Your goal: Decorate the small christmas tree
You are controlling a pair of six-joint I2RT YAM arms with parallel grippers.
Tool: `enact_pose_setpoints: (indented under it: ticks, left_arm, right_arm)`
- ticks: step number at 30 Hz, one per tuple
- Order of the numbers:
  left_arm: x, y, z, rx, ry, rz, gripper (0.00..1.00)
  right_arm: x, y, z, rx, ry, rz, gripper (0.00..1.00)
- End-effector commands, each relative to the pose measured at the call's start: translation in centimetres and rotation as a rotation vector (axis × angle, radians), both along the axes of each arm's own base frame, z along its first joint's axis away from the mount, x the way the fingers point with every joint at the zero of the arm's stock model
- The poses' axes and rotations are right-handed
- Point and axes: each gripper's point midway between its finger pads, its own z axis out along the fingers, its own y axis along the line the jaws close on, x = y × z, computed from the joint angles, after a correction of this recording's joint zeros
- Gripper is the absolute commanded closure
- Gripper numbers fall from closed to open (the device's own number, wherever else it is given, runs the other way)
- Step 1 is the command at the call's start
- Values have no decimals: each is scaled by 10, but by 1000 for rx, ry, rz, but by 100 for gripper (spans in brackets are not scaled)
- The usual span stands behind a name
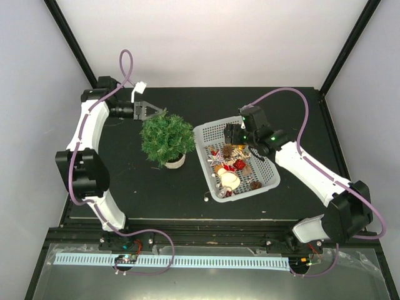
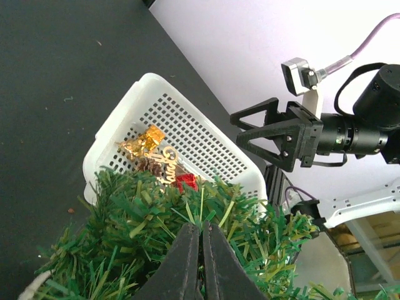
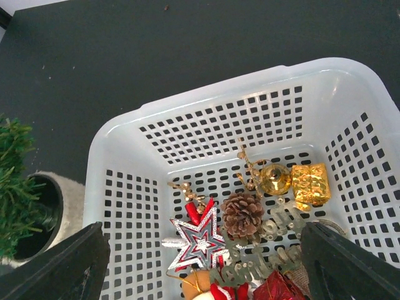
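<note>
The small christmas tree point(image 1: 166, 137) stands in its white pot point(image 1: 175, 163) left of the white basket point(image 1: 206, 134). My left gripper point(image 1: 152, 113) is at the tree's far left top. In the left wrist view it point(image 2: 201, 229) is shut, tips buried among the green needles point(image 2: 137, 215), a twig held between the tips. My right gripper point(image 1: 234, 134) hovers open over the basket's far end. Its fingers point(image 3: 62, 269) spread wide above a silver-red star point(image 3: 203, 240), a pine cone point(image 3: 242, 214), a gold ball point(image 3: 275, 179) and a gold gift box point(image 3: 310, 184).
The basket point(image 3: 206, 122) also holds a glittery word ornament point(image 3: 275, 250) and red pieces. A small white bit point(image 1: 205, 199) lies on the black table near the basket's front corner. The tree's pot point(image 3: 65, 203) shows at the right wrist view's left edge.
</note>
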Motion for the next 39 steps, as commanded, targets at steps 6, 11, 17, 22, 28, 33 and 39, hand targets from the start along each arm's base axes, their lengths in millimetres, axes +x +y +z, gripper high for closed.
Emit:
enact_pose_setpoints:
  ticks: [6,11,17,22,28,33,39]
  left_arm:
    - [16,-11,4,-32,-18,-33,98]
    - [23,-12,0,-26,-8,-37,91]
    - [27,-15,-2,-13,-12,-42,62]
    - [30,-16,-1,-10,-17,-42,56]
    - [30,-15,-3,10,-22,-38,55]
    - [28,-12,-5,44,-40,-33,53]
    - [27,16,5,55,-77,63,41]
  right_arm:
    - [2,-4,-7,-42,7,-17,15]
    - [2,-4,-11,-49,14,-17,15]
    - [3,-5,-10,-54,9,-19,15]
    - [4,-5,-9,-58,11,-18,15]
    - [5,-5,-6,-62,7,-19,15]
    - [6,-5,-8,-65,17,-21,15]
    - [-6,-13,-32,-118,95,-18,16]
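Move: My left hand has its shut fingertips in the foliage of the christmas tree, near the top; the crown's middle lies about 3 cm back, 3 cm to the right and 10 cm below. The basket is 26 cm to its right, 2 cm back and 25 cm below. My open right hand hovers above that basket, whose middle is straight below by 16 cm and 3 cm right; the pinecone is about 4 cm ahead, level sideways and 17 cm down. With the fingertips still among the tree's twigs, I ease my left hand forward about 3 cm, dipping some 1.5 cm early on, and spread the shut fingers to roughly half open around the foliage. Meanwhile my right hand sinks about 2.5 cm towards the basket, fingers staying wide open, touching nothing. ##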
